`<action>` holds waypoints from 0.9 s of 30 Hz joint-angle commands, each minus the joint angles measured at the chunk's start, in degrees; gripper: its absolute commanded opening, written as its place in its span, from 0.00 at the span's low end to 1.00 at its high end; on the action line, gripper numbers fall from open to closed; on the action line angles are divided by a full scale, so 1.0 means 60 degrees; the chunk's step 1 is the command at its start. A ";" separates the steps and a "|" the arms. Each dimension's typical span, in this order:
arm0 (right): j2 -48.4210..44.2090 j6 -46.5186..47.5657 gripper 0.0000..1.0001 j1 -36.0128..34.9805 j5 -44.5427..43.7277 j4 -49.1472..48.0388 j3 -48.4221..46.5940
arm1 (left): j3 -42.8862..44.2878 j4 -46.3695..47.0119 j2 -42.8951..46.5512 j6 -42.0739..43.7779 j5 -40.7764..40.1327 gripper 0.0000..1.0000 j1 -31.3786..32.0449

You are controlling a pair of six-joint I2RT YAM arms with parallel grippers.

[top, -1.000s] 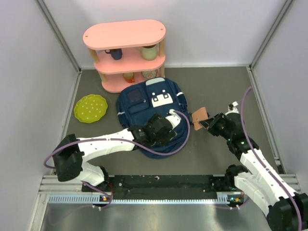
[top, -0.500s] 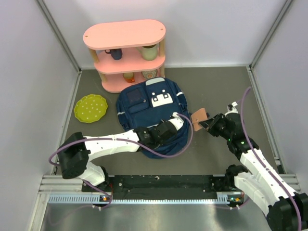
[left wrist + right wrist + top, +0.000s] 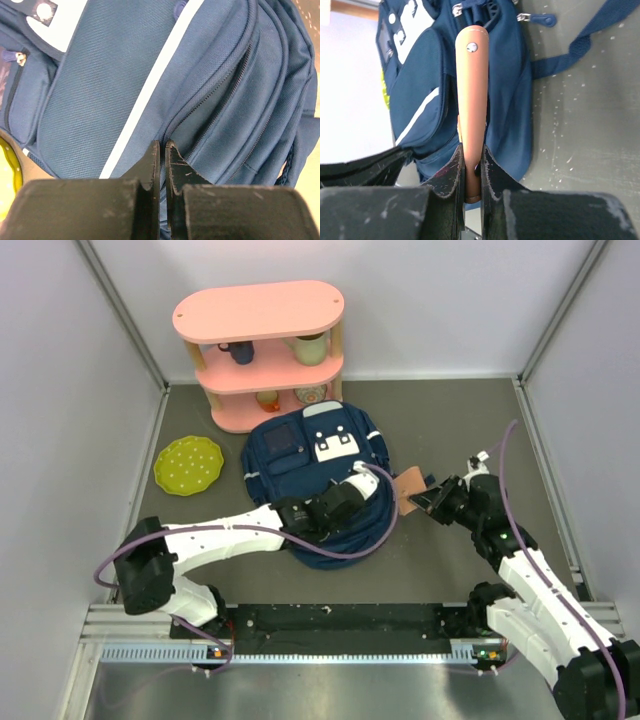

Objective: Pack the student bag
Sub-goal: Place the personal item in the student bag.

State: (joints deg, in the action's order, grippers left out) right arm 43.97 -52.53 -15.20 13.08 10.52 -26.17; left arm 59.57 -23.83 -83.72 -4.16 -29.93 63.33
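The student bag (image 3: 310,455), navy blue with a white stripe and white patch, lies flat at the middle of the table. My left gripper (image 3: 358,487) rests on its near right part. In the left wrist view the left gripper (image 3: 161,145) is shut, pinching the fabric at a pocket's zipper edge on the bag (image 3: 100,95). My right gripper (image 3: 428,496) is just right of the bag, shut on a flat tan leather pouch (image 3: 411,483). In the right wrist view the pouch (image 3: 472,75) stands edge-on between the fingers of the right gripper (image 3: 473,150), with the bag (image 3: 415,85) behind it.
A pink three-tier shelf (image 3: 260,315) with cups stands behind the bag. A green plate (image 3: 188,464) lies to the bag's left. A loose bag strap (image 3: 585,40) trails on the grey table. Grey walls enclose the left, right and back.
My left gripper went from wide open to shut on the bag's fabric and stayed nearly in place. The right gripper carried the tan pouch a little left, closer to the bag.
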 commanded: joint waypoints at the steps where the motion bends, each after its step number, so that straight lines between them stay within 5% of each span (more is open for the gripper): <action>1: -0.0135 -0.0135 0.00 0.0073 0.1202 -0.1092 0.0055 | 0.0837 -0.0084 0.0580 -0.0697 -0.0827 0.00 -0.0418; 16: 0.1328 -0.0502 0.00 -0.0117 0.5245 -0.3350 -0.0119 | 0.1731 -0.0085 0.1620 -0.1724 -0.0081 0.00 -0.1385; 27: 0.3788 -0.0826 0.00 -0.2005 0.5188 -0.4687 -0.1495 | 0.2142 0.0017 0.1532 -0.1650 0.0345 0.00 -0.1385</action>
State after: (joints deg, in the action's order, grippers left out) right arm 63.11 -57.01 -23.31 43.46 -11.92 -28.99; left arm 68.20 -28.34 -76.97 -13.32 -27.29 55.31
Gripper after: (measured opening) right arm 0.070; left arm 0.022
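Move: The right hand holds the personal item. The bag opening it is taken to lies about 10 cm to its left, roughly 1 cm back and 5 cm below. From that hand the white bear patch is some 16 cm left and 11 cm ahead, and the bag strap about 3 cm right and 4 cm ahead, low on the table. From the left hand, already pinching the flap edge, the opening is about 4 cm right, 1 cm ahead and 3 cm down. Still pinching the flap's edge, the left hand pulls it up about 8 cm and slightly forward, rolling its left side down, then slows to a creep. The right hand keeps its grip on the personal item and sweeps it left about 11 cm, drawing back some 4 cm and turning counter-clockwise roughly 35 degrees while its left side rises, to bring the item's leading end under the raised flap. ##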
